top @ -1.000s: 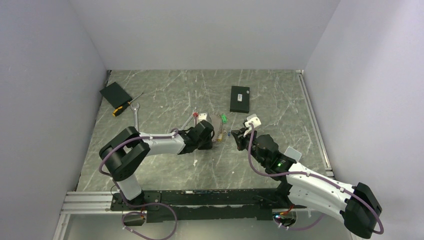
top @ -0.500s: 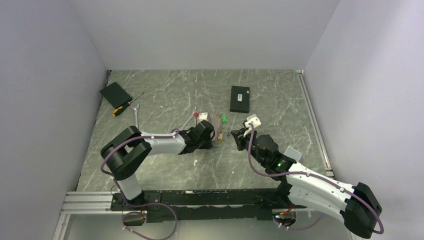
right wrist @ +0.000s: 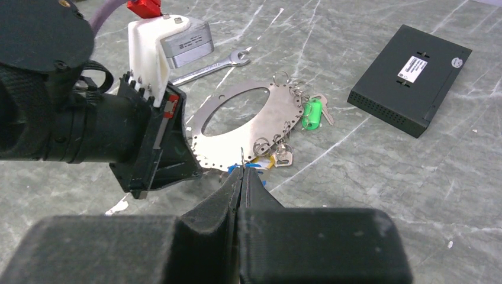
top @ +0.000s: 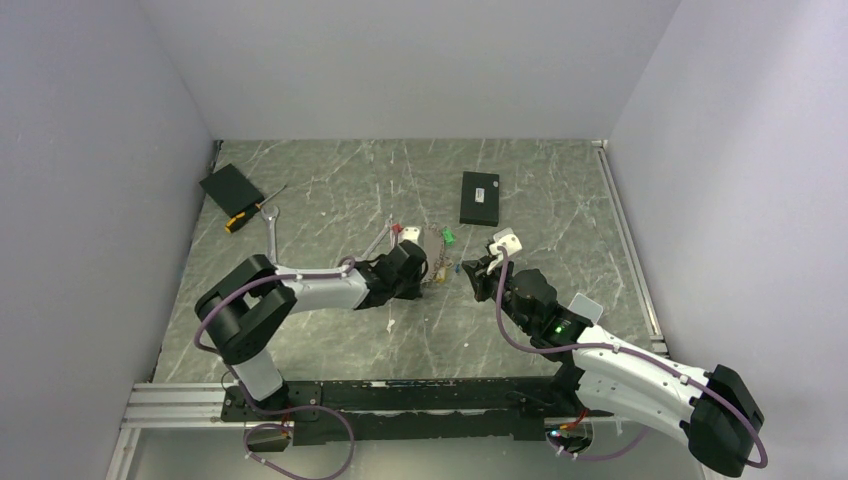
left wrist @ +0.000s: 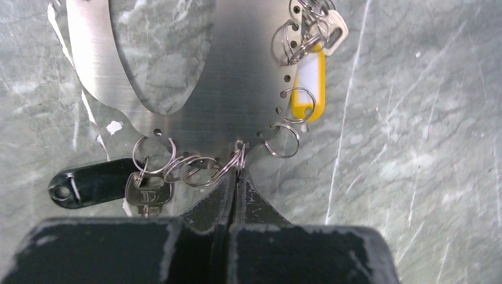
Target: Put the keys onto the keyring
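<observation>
The keyring is a flat silver plate with an oval cut-out and small holes along its rim, lying on the table. Split rings hang from those holes. On them are keys with a black head, a yellow head and a green head, and a bare silver key. My left gripper is shut on a split ring at the plate's near edge. My right gripper is shut on a thin wire ring that sticks up between its tips, with a blue key head just behind. The two grippers face each other across the plate.
A black box lies behind the keyring. One silver wrench lies by the plate and another further left. A screwdriver and a black pad are at the far left. The left arm's wrist fills the right wrist view's left side.
My left gripper's jaws have closed on the split ring at the plate's edge. The right arm has not moved.
</observation>
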Robot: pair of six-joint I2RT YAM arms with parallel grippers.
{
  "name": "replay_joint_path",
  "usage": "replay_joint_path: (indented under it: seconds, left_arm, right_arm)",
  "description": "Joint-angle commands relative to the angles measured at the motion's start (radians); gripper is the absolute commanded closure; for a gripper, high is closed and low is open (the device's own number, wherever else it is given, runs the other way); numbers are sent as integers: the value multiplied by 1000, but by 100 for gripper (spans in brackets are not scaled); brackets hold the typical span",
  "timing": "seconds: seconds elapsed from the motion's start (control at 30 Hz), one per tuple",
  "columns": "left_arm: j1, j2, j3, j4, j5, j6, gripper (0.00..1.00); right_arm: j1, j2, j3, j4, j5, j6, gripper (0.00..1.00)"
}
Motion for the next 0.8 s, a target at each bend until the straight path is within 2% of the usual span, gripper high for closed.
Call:
replay_joint_path:
  seconds: [0.0, 0.2, 0.37, 0.47, 0.63, 0.77]
  left_arm:
    - [-7, -100, -19, -6, 62, 178, 100]
    - [-7, -212, -44, -7, 167, 478, 100]
    - [-7, -351, -149, 113, 296, 787, 100]
    - [-7, -431, -188, 115, 359, 955, 100]
    - [-7, -497, -190, 48, 434, 1140, 100]
    - [-7, -528, -205, 49, 435, 1221, 100]
  right_arm:
    - [5, -7, 4, 57, -3, 9, 100]
    - [6, -6, 7, 57, -8, 6, 100]
    - [5, -3, 16, 53, -17, -1, 100]
    - [5, -1, 24, 49, -31, -6, 100]
    - [5, -1, 33, 63, -119, -24, 100]
    - [6, -4, 39, 72, -183, -36, 100]
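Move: The left gripper is shut on a small ring at the near edge of the keyring plate, whose middle lies about 6 cm ahead and 2 cm below. The blue-tagged key in the right gripper is some 8 cm to the left hand's right, level fore and aft, and 14 cm above. Yellow tag: 4 cm right, 2 cm ahead; black tag: 6 cm left, level. From the right hand, the pinched ring lies about 9 cm left, 2 cm ahead, 14 cm below. Bring the left gripper up about 10 cm and draw it back some 5 cm, keeping the fingers shut on the ring so the keyring plate comes up with it towards the blue-tagged key. Swing the wrist clockwise some 50 degrees as it climbs, lifting the fingertips out of their steep downward point. Keep the right gripper shut on its key, easing it slightly left and back only near the end. ##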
